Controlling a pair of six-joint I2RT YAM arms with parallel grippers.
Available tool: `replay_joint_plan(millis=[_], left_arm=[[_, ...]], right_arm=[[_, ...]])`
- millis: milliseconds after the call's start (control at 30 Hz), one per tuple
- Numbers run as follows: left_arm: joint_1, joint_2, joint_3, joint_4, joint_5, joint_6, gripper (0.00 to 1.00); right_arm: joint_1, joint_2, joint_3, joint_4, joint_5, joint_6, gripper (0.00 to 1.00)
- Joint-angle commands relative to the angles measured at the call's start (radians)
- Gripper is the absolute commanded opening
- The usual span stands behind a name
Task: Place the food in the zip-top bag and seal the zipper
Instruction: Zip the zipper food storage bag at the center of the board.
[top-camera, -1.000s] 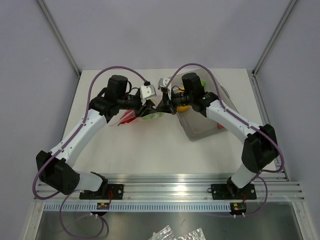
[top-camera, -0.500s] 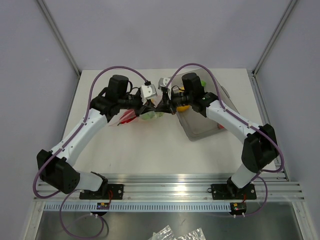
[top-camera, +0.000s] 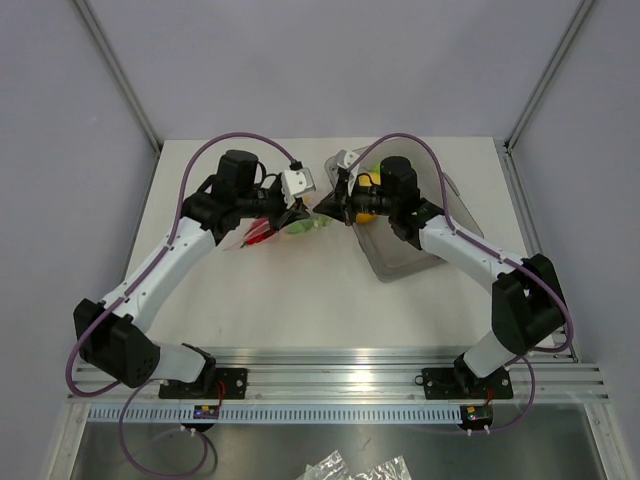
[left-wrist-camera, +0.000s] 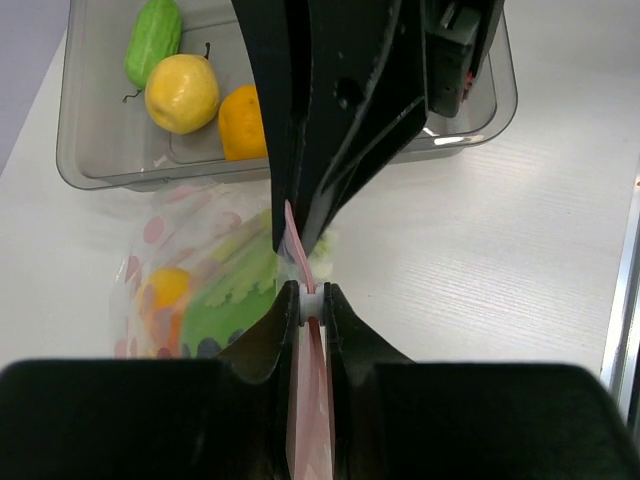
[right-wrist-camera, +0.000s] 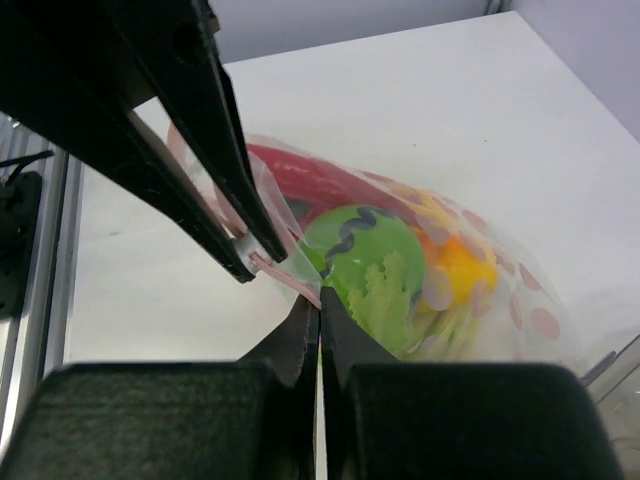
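The zip-top bag (right-wrist-camera: 400, 250) is held up by its top edge over the table with green, red and orange food (right-wrist-camera: 372, 262) inside. In the left wrist view the bag (left-wrist-camera: 190, 290) shows left of the jaws. My left gripper (left-wrist-camera: 311, 298) is shut on the white slider of the pink zipper (left-wrist-camera: 294, 235). My right gripper (right-wrist-camera: 320, 303) is shut on the bag's edge at the end of the zipper strip (right-wrist-camera: 290, 280), just past the slider. From above, the left gripper (top-camera: 298, 214) and the right gripper (top-camera: 326, 206) meet over the bag (top-camera: 262, 234).
A grey translucent tray (left-wrist-camera: 75, 160) stands beyond the bag and holds a green piece (left-wrist-camera: 153, 40), a yellow one (left-wrist-camera: 182, 92) and an orange one (left-wrist-camera: 240, 122). In the top view the tray (top-camera: 410, 255) sits under the right arm, by the table's right side.
My left gripper has closed down onto the zipper slider. The right gripper has shifted a little toward the far side of the table while staying shut, drawing the strip taut.
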Motion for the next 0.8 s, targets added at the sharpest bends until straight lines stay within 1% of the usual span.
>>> replay_joint_plan(millis=[0, 133, 267, 367, 533, 767], left_arm=[[-0.002, -0.025, 0.011, -0.104, -0.001, 0.005, 0.0], [0.034, -0.033, 0.014, -0.138, 0.004, 0.005, 0.0], [0.093, -0.083, -0.006, -0.148, -0.001, -0.014, 0.0], [0.129, -0.12, -0.037, -0.149, -0.023, -0.022, 0.0], [0.198, -0.212, -0.112, -0.123, -0.056, -0.057, 0.0], [0.285, -0.295, -0.184, -0.065, -0.18, -0.103, 0.0]], right_arm=[[-0.044, -0.064, -0.007, 0.24, 0.124, 0.073, 0.0], [-0.066, -0.077, -0.022, 0.28, 0.135, 0.096, 0.0], [-0.074, -0.069, -0.019, 0.297, 0.196, 0.122, 0.0], [-0.078, -0.063, -0.022, 0.318, 0.251, 0.149, 0.0], [-0.084, -0.051, -0.036, 0.366, 0.3, 0.192, 0.0], [-0.1, -0.038, -0.048, 0.43, 0.342, 0.274, 0.0]])
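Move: The left fingers already hold the white zipper slider, with the zipper's still-untravelled end some 15 cm to their left, about 4 cm back and 8 cm lower. The green pepper in the bag lies nearly under them, around 7 cm down, and the red pepper some 8 cm left and 8 cm down. The right hand already pinches the zipper strip, with the slider about 2 cm to its left and the yellow-orange fruit in the tray about 10 cm to its right, 8 cm lower. Leftward, nearly level and gathering speed, the left hand draws the slider about 10 cm along the zipper, away from the right hand, its shut grip kept while the wrist turns some 20 degrees counter-clockwise. The right hand keeps its pinch on the strip and pulls against it, going forward 5 to 6 cm, up about 4 and a little right, turning clockwise. ##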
